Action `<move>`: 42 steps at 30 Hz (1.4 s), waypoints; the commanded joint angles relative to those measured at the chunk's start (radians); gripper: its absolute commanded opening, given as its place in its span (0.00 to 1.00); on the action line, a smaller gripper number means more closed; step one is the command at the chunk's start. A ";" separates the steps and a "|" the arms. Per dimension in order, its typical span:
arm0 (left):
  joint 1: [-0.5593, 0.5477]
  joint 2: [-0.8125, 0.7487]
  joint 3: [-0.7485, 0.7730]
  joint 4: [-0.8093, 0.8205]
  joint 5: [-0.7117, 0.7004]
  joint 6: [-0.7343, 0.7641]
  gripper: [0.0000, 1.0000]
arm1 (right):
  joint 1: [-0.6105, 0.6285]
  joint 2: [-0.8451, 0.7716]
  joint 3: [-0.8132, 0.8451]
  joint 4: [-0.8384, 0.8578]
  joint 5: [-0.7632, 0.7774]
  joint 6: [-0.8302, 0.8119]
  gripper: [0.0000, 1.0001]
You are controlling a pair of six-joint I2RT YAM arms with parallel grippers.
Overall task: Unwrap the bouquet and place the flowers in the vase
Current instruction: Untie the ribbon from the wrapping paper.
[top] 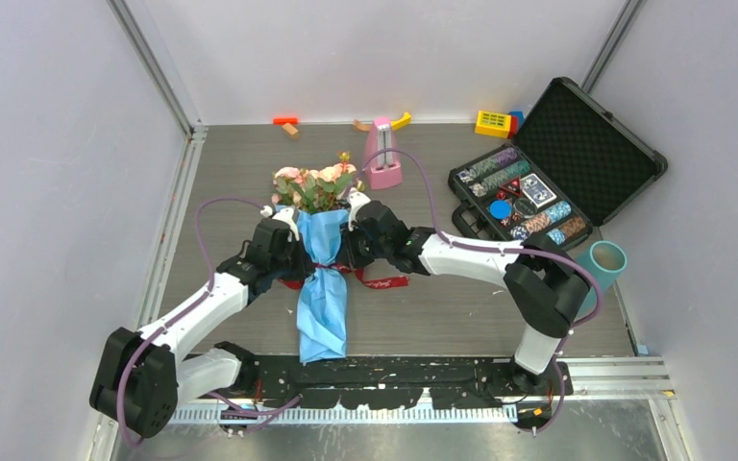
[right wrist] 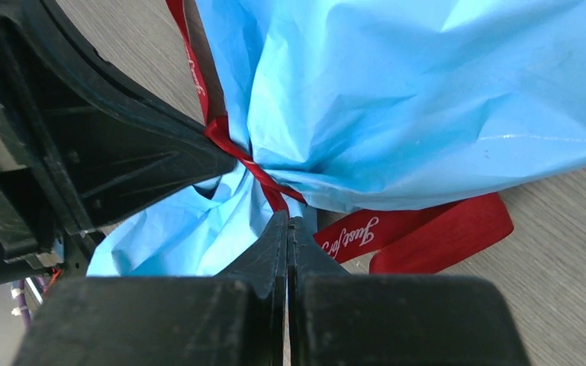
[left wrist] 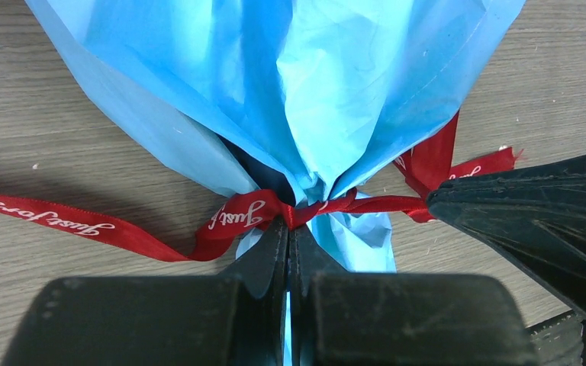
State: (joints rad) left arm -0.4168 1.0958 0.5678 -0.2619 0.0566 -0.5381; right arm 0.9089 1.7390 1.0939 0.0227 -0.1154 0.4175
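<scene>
The bouquet (top: 322,288) lies in the middle of the table, its blue paper cone (left wrist: 313,84) pointing toward me. Pink and peach flowers (top: 313,186) stick out at the far end. A dark red ribbon (left wrist: 236,217) with white script is tied round the cone's neck, and its loose ends (top: 384,281) trail on the wood. My left gripper (left wrist: 288,223) is shut on the ribbon at the knot from the left. My right gripper (right wrist: 288,219) is shut on a ribbon strand (right wrist: 263,179) from the right. The teal vase (top: 602,264) stands upright at the far right.
A pink metronome-shaped object (top: 381,154) stands behind the flowers. An open black case (top: 557,173) of poker chips sits at the back right. Small toy blocks (top: 493,122) lie along the back wall. Grey walls close in both sides.
</scene>
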 commanded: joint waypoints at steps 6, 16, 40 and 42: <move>0.004 0.008 -0.012 0.012 -0.003 0.016 0.00 | 0.007 0.041 0.116 0.089 -0.011 0.023 0.00; 0.027 -0.004 -0.017 0.017 -0.018 0.004 0.00 | 0.012 0.029 0.155 -0.091 -0.090 0.002 0.00; 0.085 0.011 -0.044 0.077 0.095 -0.008 0.00 | 0.052 0.004 0.142 -0.184 -0.185 0.023 0.35; 0.088 0.010 -0.042 0.073 0.095 -0.004 0.00 | 0.028 -0.015 0.141 -0.183 -0.177 0.010 0.36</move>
State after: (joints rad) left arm -0.3397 1.1072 0.5259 -0.2169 0.1444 -0.5648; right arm 0.9867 1.8103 1.2026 -0.1665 -0.3225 0.4610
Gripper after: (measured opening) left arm 0.009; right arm 0.353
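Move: The right hand already pinches the ribbon's right strand, with the knot about 4 cm to its left, level fore and aft and 1 cm lower. The wrapping's tail, over which the strand is taken, has its middle some 12 cm back, 5 cm left and 5 cm lower; the flowers lie about 18 cm ahead and 6 cm left. The left hand pinches the ribbon close to the knot, which is 1 cm to its right. Lift the right gripper slightly forward-left with the ribbon strand, then sweep it back about 10 cm past the knot, sinking some 3 cm, with the wrist tipping down and turning counter-clockwise about 20 degrees in all. Open the fingers about a third to let the strand go, easing slightly forward-right. Keep the left gripper shut on the ribbon at the knot, nearly still. ##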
